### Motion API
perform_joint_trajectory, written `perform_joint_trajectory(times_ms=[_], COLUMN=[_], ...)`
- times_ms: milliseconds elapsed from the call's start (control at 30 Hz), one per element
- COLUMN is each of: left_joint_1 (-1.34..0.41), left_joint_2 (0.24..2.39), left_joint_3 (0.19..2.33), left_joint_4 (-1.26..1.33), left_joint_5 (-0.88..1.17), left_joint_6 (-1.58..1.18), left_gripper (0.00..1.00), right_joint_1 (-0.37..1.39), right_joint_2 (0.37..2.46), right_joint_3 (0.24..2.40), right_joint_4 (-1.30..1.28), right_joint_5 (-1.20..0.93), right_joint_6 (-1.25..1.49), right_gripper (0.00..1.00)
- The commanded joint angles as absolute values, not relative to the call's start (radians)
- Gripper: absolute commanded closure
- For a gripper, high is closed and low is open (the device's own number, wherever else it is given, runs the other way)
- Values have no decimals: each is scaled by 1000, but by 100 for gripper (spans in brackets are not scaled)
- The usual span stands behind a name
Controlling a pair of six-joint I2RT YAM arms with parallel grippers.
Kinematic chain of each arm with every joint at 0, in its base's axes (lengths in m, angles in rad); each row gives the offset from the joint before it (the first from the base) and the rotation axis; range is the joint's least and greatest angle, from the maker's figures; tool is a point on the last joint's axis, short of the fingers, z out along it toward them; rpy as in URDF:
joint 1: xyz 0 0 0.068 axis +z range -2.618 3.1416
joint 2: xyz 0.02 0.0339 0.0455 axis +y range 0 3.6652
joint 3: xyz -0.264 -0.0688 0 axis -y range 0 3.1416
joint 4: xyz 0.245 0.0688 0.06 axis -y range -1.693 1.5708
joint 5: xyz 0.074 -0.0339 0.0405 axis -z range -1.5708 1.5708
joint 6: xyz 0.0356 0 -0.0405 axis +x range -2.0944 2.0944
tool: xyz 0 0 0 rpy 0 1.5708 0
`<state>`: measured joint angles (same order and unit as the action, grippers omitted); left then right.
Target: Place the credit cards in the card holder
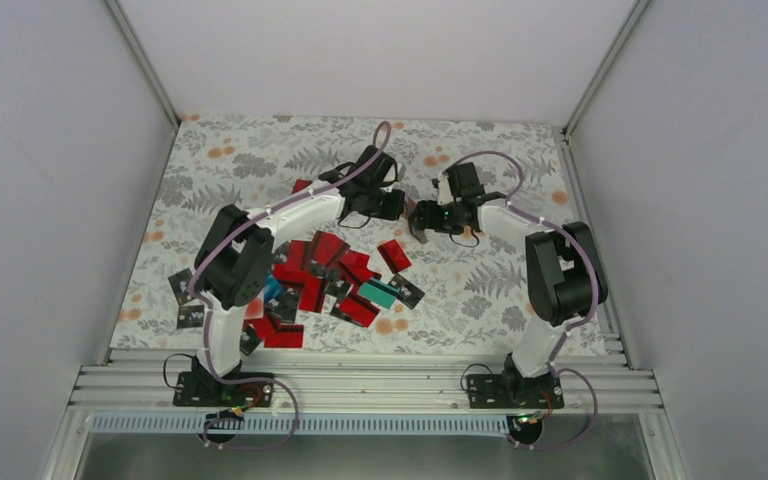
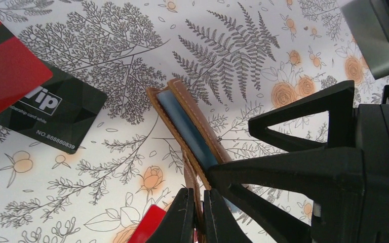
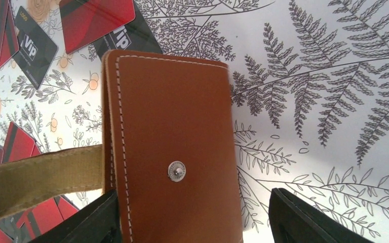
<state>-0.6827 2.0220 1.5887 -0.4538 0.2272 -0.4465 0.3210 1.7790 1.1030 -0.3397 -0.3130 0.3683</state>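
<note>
The brown leather card holder (image 3: pixel 174 126) with a metal snap is held off the floral table and fills the right wrist view. My left gripper (image 2: pixel 198 195) is shut on one thin brown flap of the card holder (image 2: pixel 185 104), and bluish clear sleeves show in its open fold. My right gripper (image 3: pixel 193 195) is open and straddles the holder. Its left finger (image 3: pixel 88 223) is at the stitched edge, and its right finger (image 3: pixel 309 217) stands a gap away. In the top view the left gripper (image 1: pixel 392 205) and right gripper (image 1: pixel 422 222) meet mid-table. Several credit cards (image 1: pixel 330 275), mostly red, lie heaped below them.
A black VIP card (image 2: pixel 55 109) and a red card (image 2: pixel 5 66) lie left of the holder, and another red card (image 2: pixel 149 225) lies under my left fingers. Two black cards (image 1: pixel 185 300) lie at the table's left side. A tan strip (image 3: pixel 40 177) runs left from the holder's edge.
</note>
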Motion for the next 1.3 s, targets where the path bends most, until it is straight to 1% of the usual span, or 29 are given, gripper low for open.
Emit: perform_joint_trajectory(times_ms=[0, 500, 867, 1067, 1267], left_joint_1=[-686, -672, -655, -611, -579], left_joint_2=[1974, 1972, 1955, 1985, 2047], left_joint_3=[1644, 1610, 1464, 1391, 1402], left_joint_4=[-484, -500, -443, -393, -391], left_joint_5=[175, 131, 83, 69, 23], left_joint_6=[-412, -385, -288, -235, -202], left_gripper=[98, 98, 98, 98, 95], right_joint_1=[312, 258, 218, 213, 214], right_joint_2=[1762, 1738, 1729, 1721, 1697], right_joint_3=[1115, 1070, 1057, 1052, 1046], right_joint_4=[-375, -371, -373, -373, -380], right_joint_5=[-252, -241, -229, -236, -233], right_joint_6=[348, 329, 329, 327, 330], right_gripper=[28, 28, 27, 27, 27])
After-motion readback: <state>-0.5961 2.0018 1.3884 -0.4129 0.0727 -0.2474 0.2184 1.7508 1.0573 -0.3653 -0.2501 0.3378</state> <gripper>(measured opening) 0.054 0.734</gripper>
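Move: The card holder stands nearly closed between my hands. Its middle is about 4 cm right of my left hand, 1 cm back and 6 cm below, with its strap already between those fingers. From my right hand the middle lies some 3 cm left, 1 cm back and 2 cm below. A single red card lies 2 cm left of my left hand and 10 cm back, and a red-and-black card pair 7 cm left and 4 cm ahead, both about 11 cm below. I spread the card holder by its two sides. My right hand, fingers still wide, drags the near cover about 5 cm to the right with the finger tucked inside it, sinking slightly. My shut left fingers keep their pinch on the strap and ease left, then pull faster left and down, about 8 cm over and 6 cm lower, turning some 15 degrees to point more steeply down. ##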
